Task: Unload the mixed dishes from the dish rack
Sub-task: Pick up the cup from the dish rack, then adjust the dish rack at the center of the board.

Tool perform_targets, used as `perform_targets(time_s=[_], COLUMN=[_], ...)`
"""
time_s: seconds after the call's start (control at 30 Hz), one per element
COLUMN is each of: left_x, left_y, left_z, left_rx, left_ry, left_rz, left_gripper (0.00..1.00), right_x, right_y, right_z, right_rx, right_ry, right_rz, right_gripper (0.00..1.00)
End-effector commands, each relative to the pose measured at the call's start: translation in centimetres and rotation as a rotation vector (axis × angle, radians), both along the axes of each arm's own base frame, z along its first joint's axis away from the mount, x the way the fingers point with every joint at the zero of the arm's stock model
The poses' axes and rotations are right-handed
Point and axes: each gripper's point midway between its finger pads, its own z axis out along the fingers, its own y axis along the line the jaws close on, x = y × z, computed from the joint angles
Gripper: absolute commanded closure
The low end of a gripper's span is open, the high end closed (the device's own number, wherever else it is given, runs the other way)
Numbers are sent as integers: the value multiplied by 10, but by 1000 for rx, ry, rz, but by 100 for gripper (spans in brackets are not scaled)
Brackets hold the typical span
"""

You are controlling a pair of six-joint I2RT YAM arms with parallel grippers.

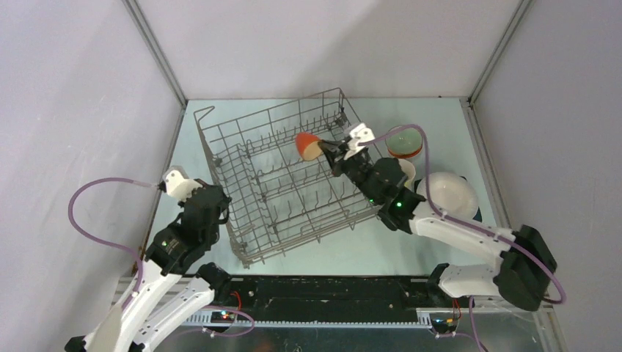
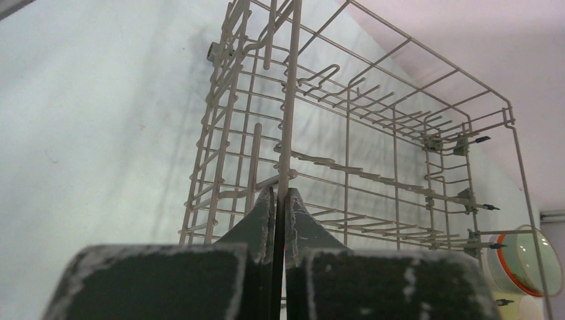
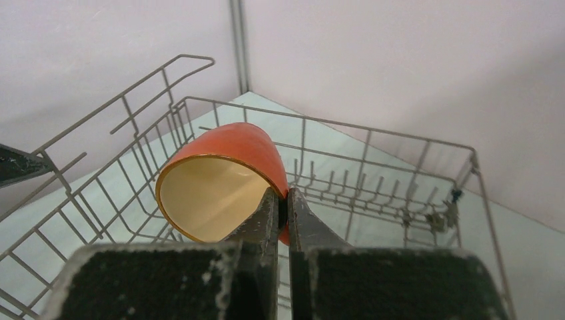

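Observation:
The grey wire dish rack (image 1: 293,191) lies across the middle of the table. Its tines hold no dishes that I can see. My right gripper (image 1: 326,150) is shut on the rim of a small orange mug (image 1: 307,144) and holds it tilted above the rack's far right part. In the right wrist view the mug (image 3: 220,173) shows its cream inside, with my gripper (image 3: 283,200) pinching its wall. My left gripper (image 1: 224,210) sits at the rack's near left side. In the left wrist view it (image 2: 280,200) is shut on a thin wire of the rack (image 2: 373,127).
To the right of the rack stand a pale green bowl on an orange one (image 1: 405,141), a pale cup (image 1: 405,170) and an upturned white bowl (image 1: 447,192) on dark plates. The green bowl (image 2: 523,260) also shows beyond the rack. Walls close in on three sides.

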Motion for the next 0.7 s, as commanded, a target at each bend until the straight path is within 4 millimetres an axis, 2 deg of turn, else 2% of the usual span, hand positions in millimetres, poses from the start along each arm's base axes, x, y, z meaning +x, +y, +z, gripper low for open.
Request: perform_targets(time_s=[0.0,0.03,0.07,0.1,0.27,0.37,0.47,0.57,0.67], left_x=[-6,-6,-6,-6,-11,-19,-24,-24,-23], left_y=[53,57,61,65,79,91,99,98,96], left_z=[7,8,9,11,16,17,18,16,11], left_rx=[113,117,123,123,145,164,177,180,175], left_ry=[-12,-14,-17,-23,-30,-23,-19,-11,-3], left_rz=[288,311,331,352,416,474,514,508,493], left_gripper=[100,100,100,100,100,100,100,100,95], right_x=[2,-1,1,-2,5,10,10,11,12], right_y=[-45,-53,-61,-68,-106,-129,-140,-145,-147], right_z=[9,13,4,7,-14,-18,-24,-28,-30], right_rx=[106,125,118,130,104,132,144,139,136], right_ry=[57,62,75,76,113,136,156,165,173], right_rz=[-87,-94,-111,-118,-229,-284,-296,-306,-309], right_gripper=[100,100,100,100,100,100,100,100,100])
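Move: The right hand holds the orange cup over the dish rack. The yellow cup standing clear of the rack is about 24 cm to its right, 3 cm farther out and 19 cm lower; the bowl stack lies some 17 cm ahead and 26 cm right, the plate stack about 38 cm right and 2 cm back. The left hand grips the rack's left rim, with the rack's middle roughly 9 cm ahead, 16 cm right and 7 cm below. Still pinching the orange cup, the right hand sweeps some 14 cm to the right towards the yellow cup and bowl stack, sinking about 5 cm after a flat start and turning clockwise with the fingers tipping down. Meanwhile the left hand keeps its grip on the rack's rim and, after a short nudge forward, drags it about 5 cm left, turning some 15 degrees counter-clockwise. ##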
